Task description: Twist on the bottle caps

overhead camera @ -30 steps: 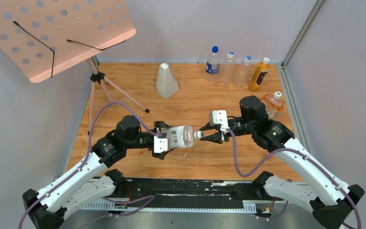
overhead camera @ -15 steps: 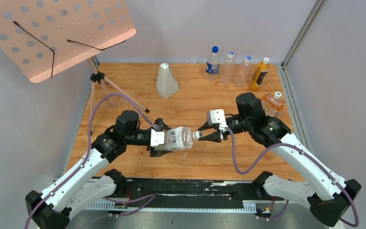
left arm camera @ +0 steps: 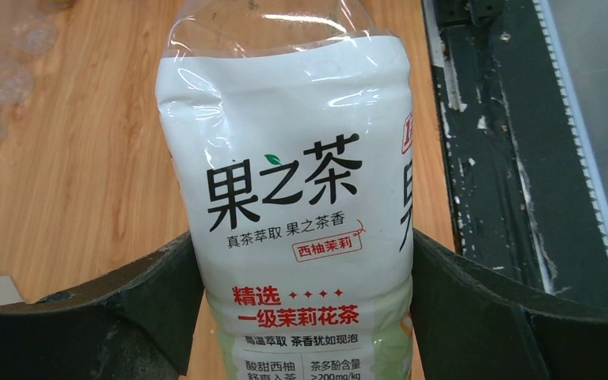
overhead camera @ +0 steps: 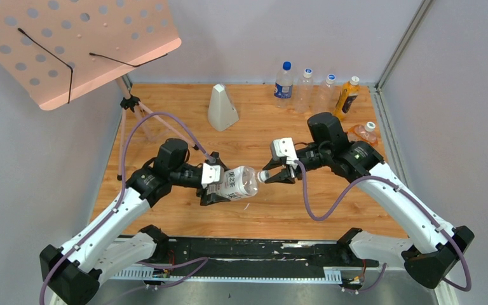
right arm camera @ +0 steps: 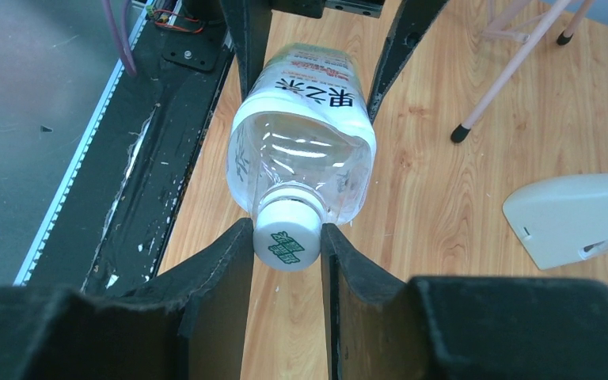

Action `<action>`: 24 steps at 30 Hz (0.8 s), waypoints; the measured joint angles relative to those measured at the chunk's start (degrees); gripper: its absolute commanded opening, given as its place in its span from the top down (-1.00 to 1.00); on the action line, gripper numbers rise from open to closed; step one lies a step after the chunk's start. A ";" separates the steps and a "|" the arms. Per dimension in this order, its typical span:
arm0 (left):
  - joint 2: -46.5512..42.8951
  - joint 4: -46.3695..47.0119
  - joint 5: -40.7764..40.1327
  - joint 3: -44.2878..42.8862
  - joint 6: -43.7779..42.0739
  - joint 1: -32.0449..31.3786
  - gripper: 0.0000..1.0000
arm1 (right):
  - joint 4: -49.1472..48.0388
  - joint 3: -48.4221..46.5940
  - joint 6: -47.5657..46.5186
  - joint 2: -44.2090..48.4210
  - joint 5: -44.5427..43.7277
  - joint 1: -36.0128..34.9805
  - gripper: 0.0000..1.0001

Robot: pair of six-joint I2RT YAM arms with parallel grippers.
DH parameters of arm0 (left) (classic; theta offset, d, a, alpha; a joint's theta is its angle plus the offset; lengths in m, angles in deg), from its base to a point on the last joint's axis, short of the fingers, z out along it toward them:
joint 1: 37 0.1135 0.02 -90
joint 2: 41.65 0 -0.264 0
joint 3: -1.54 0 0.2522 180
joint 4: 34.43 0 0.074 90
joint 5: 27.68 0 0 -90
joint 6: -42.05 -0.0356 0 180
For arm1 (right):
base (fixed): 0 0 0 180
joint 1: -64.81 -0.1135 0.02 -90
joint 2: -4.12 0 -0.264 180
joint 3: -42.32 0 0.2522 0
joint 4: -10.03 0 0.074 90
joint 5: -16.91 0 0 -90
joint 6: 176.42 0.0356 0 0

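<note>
The larger bottle (overhead camera: 236, 183), clear with a white and green label, hangs nearly level above the table. My left gripper (overhead camera: 219, 185) is shut on its labelled body (left arm camera: 297, 182), one finger on each side. A white bottle cap (right arm camera: 287, 236) with green print sits on the bottle's neck. My right gripper (right arm camera: 287, 231) is shut on this cap (overhead camera: 262, 178), its pads pressing both sides. The smaller bottle (overhead camera: 362, 135), with an orange label, stands at the table's right edge behind my right arm, and a white cap (overhead camera: 370, 126) shows at its end.
Against the back wall stand a blue-labelled bottle (overhead camera: 284, 79), two clear bottles (overhead camera: 304, 89) and an orange juice bottle (overhead camera: 345, 96). A white wedge-shaped object (overhead camera: 221, 107) stands at the back centre. A pink music stand (overhead camera: 76, 47) overhangs the left corner. A black rail (overhead camera: 248, 251) lines the near edge.
Both grippers have stayed nearly in place with the bottle between them. The right wrist has turned while staying shut on the cap.
</note>
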 measured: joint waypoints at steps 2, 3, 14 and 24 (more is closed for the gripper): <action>-1.05 2.95 -1.14 1.66 0.70 0.02 0.59 | 0.02 -1.14 1.40 -1.27 -0.61 0.26 0.54; -1.86 4.83 -1.99 2.89 1.11 0.02 0.59 | -0.04 -1.27 1.53 -1.40 -0.70 0.31 0.54; -4.24 23.45 -12.41 13.27 5.97 -0.48 0.60 | -6.62 -3.06 19.34 -6.27 -7.39 1.14 0.56; -5.03 32.81 -29.05 15.58 7.48 -7.34 0.63 | -12.15 -4.22 44.19 -6.01 -19.26 1.14 0.58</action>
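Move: My left hand holds the bottle sideways. The cap, pinched in my right hand at the bottle's mouth, lies about 13 cm to its right, 2 cm ahead and perhaps 2 cm lower, and the white block stands some 25 cm ahead, 2 cm to its left and well below. From my right hand the bottle mouth is about 2 cm left, straight across at the same height; the blue-capped bottle stands roughly 32 cm ahead and 7 cm right, lower down. I twist the cap in the tightening direction, rolling my right hand about 40 degrees clockwise as seen along its fingers towards the bottle, its pinch kept. Meanwhile both my hands travel about 7 cm forward together, dipping slightly and coming back up, and my left hand keeps its grip and swings the bottle some 20 degrees counter-clockwise. ##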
